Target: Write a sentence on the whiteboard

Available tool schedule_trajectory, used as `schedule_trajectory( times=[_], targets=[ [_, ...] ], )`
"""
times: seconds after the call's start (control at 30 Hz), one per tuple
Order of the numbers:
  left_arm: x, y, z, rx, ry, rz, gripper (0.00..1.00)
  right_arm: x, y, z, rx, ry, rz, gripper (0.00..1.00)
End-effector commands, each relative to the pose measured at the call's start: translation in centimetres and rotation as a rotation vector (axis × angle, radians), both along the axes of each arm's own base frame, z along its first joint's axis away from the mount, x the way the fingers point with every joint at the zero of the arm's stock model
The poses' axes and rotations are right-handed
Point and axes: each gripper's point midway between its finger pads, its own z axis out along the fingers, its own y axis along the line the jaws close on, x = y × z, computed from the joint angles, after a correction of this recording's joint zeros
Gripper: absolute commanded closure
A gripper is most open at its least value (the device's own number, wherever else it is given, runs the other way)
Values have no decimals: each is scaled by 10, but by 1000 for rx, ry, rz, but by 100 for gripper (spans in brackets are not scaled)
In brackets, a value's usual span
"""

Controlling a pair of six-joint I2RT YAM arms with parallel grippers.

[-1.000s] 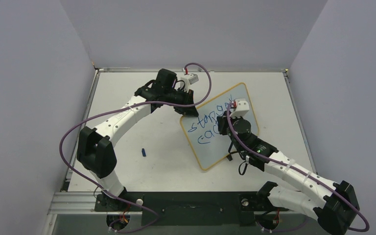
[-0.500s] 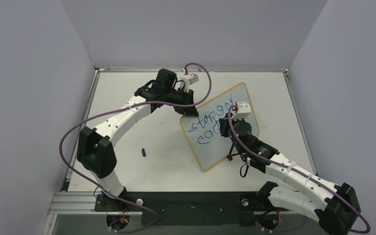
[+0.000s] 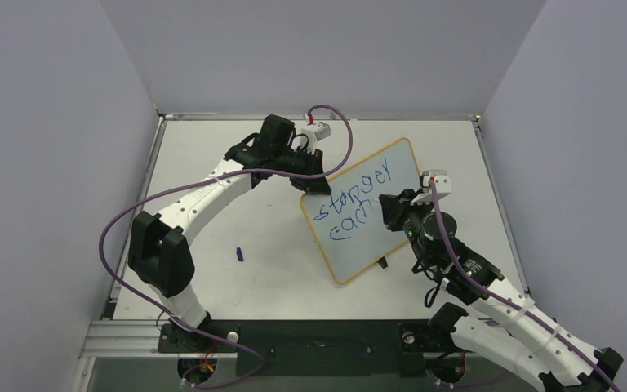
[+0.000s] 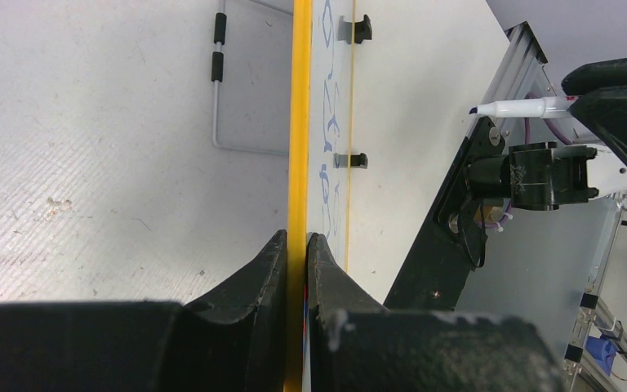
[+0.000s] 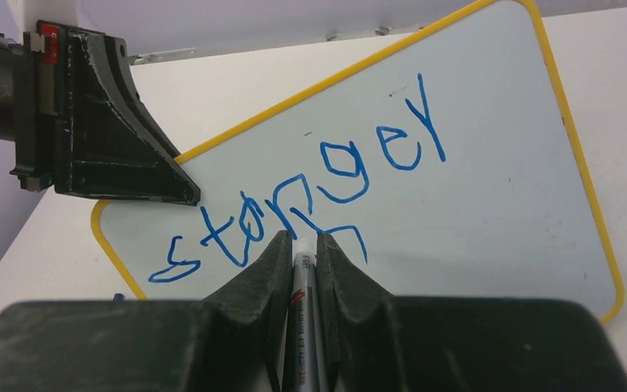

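The whiteboard (image 3: 357,255) stands tilted in mid-table, white with a yellow frame (image 4: 300,122). My left gripper (image 3: 315,184) (image 4: 296,238) is shut on its upper left edge. The sentence (image 3: 353,193) (image 5: 326,180) in blue reads "stanger" with "cach" below it. My right gripper (image 3: 384,212) (image 5: 302,237) is shut on a grey marker (image 5: 302,273) (image 4: 522,107) pointing at the board. In the left wrist view the marker's tip hangs clear of the board's face.
A small blue marker cap (image 3: 240,255) lies on the table left of the board. Two black feet (image 4: 353,29) stick out from the board's front. A wire bracket (image 4: 216,82) shows behind it. Grey walls close in the table on three sides.
My right arm has swung right and back from the board with the marker, uncovering the end of "stanger". The left gripper and the board have not moved.
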Motion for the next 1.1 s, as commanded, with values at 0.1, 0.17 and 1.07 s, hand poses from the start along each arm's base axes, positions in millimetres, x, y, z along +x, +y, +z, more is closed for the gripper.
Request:
schedule_trajectory(
  times=[0.1,0.17,1.07],
  targets=[
    [21,9,24,19,-153,53,100,-15,-3,-42,-11,68,28,100],
    [21,9,25,20,-153,54,100,-19,-3,-49,-3,69,43,100],
    [20,12,13,50,-133,58,100,-60,29,-99,-4,28,226,100]
  ],
)
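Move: The right hand holds the pen clear of the whiteboard. The bare spot under the start of the second written word lies about 13 cm below it, 8 cm left and 1 cm ahead. That second word is some 4 cm ahead, 7 cm left and 8 cm lower; the first word is 8 cm ahead, 7 cm left and 2 cm lower. From the left hand, the bare spot is roughly 8 cm back, 6 cm right and 12 cm down. With the pen tip touching nothing, the right hand sinks about 11 cm while drawing back some 6 cm, passing down in front of the board from beside the second word towards the bare area below it. Late on it eases left and swings counter-clockwise, keeping its grip on the pen. The left hand stays still, still pinching the board's upper left edge. ##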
